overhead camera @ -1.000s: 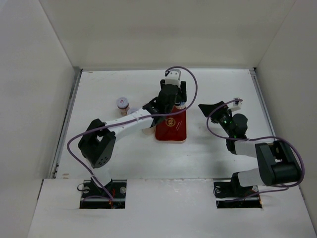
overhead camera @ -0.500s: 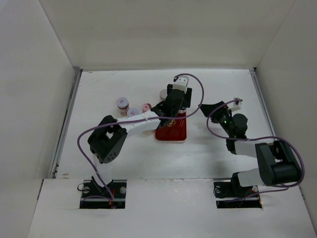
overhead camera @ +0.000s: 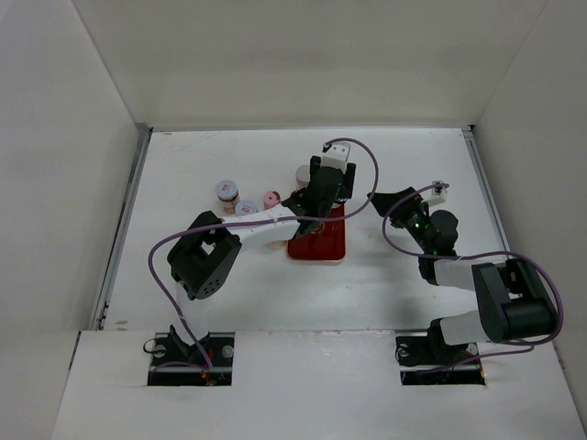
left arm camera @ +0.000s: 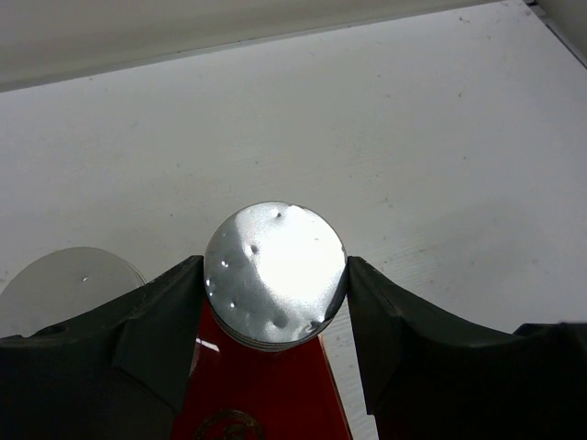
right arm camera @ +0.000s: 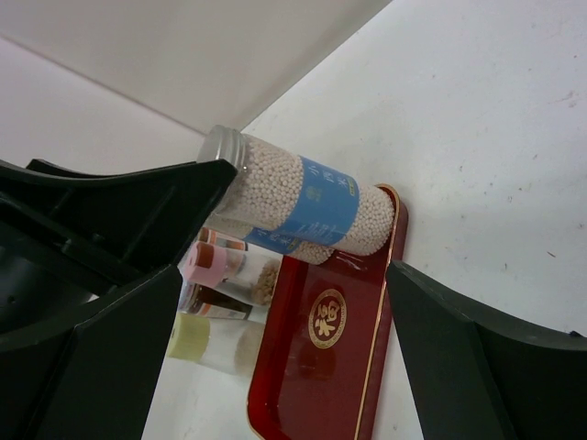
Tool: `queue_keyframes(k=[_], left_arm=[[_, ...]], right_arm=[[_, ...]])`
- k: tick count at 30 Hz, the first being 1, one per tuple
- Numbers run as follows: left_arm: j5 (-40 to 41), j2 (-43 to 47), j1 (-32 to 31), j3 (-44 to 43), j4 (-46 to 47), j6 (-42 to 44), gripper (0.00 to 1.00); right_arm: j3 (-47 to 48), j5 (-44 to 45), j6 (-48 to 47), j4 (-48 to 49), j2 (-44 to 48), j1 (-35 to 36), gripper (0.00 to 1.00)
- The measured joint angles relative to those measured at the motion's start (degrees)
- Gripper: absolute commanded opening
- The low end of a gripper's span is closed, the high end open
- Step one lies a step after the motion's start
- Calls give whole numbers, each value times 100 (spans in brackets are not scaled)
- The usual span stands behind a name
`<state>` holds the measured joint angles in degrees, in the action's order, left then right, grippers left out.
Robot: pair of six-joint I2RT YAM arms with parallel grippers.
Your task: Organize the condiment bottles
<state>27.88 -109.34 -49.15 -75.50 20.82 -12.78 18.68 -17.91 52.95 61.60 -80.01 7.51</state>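
Observation:
My left gripper [left arm camera: 275, 275] is shut on the silver cap [left arm camera: 275, 273] of a tall condiment bottle [right arm camera: 307, 203] with white beads and a blue label. The bottle's base is at the far corner of the red tray [right arm camera: 321, 367]; from above, the gripper [overhead camera: 324, 192] covers it. A second silver-capped bottle [left arm camera: 69, 284] [overhead camera: 303, 174] stands just left of it, on the tray. Jars with pink [overhead camera: 271, 198] and whitish lids [overhead camera: 227, 191] [overhead camera: 246, 209] stand left of the tray [overhead camera: 316, 240]. My right gripper [right arm camera: 284, 275] [overhead camera: 393, 200] is open and holds nothing, right of the tray.
In the right wrist view a pink-lidded jar [right arm camera: 206, 261], a dark jar [right arm camera: 215, 301] and a yellow-lidded jar [right arm camera: 197, 339] crowd the tray's left side. White walls enclose the table on three sides. The left arm's purple cable [overhead camera: 353, 147] loops above the tray.
The left arm has swung right with the bottle in its grip, and its elbow has shifted right, uncovering the pink-lidded jar. The right arm has not moved.

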Motion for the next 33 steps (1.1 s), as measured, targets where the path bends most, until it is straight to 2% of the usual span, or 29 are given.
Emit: queue_keyframes(k=[4, 7, 15, 19, 27, 33], left_arm=[[15, -94, 13, 0, -4, 24, 33], [17, -133, 31, 0, 2, 35, 38], [66, -170, 35, 35, 190, 48, 73], [122, -155, 33, 37, 446, 48, 83], [146, 199, -44, 55, 470, 72, 95], [164, 1067, -175, 225, 522, 153, 96]], right_arm=[[0, 2, 0, 2, 0, 0, 100], [0, 0, 0, 9, -7, 0, 100], [0, 0, 0, 20, -31, 0, 100], [0, 0, 0, 20, -33, 2, 100], [0, 0, 2, 20, -33, 2, 100], [0, 0, 0, 20, -33, 2, 100]])
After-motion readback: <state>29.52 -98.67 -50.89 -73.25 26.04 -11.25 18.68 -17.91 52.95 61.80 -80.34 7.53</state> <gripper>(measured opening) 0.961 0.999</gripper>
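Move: The left gripper holds the silver-lidded bottle near its top, directly over the tray's far right corner, whose floor is about 12 cm below it. The first silver-lidded bottle stands roughly 8 cm to the left, level with it, and the middle of the tray lies some 6 cm back and 5 cm left. The pink-capped bottle is around 17 cm left and 2 cm back. From the right gripper, that corner lies about 16 cm left, 5 cm ahead and 10 cm below. Ease the left gripper down only a centimetre or so to put the held bottle on the tray floor beside the first one, then open the fingers wide to let go of it. Lift clear, straight up at first and then faster, about 11 cm in all, drawing back 3 cm towards the end as the fingertips tip up some 10 degrees. ##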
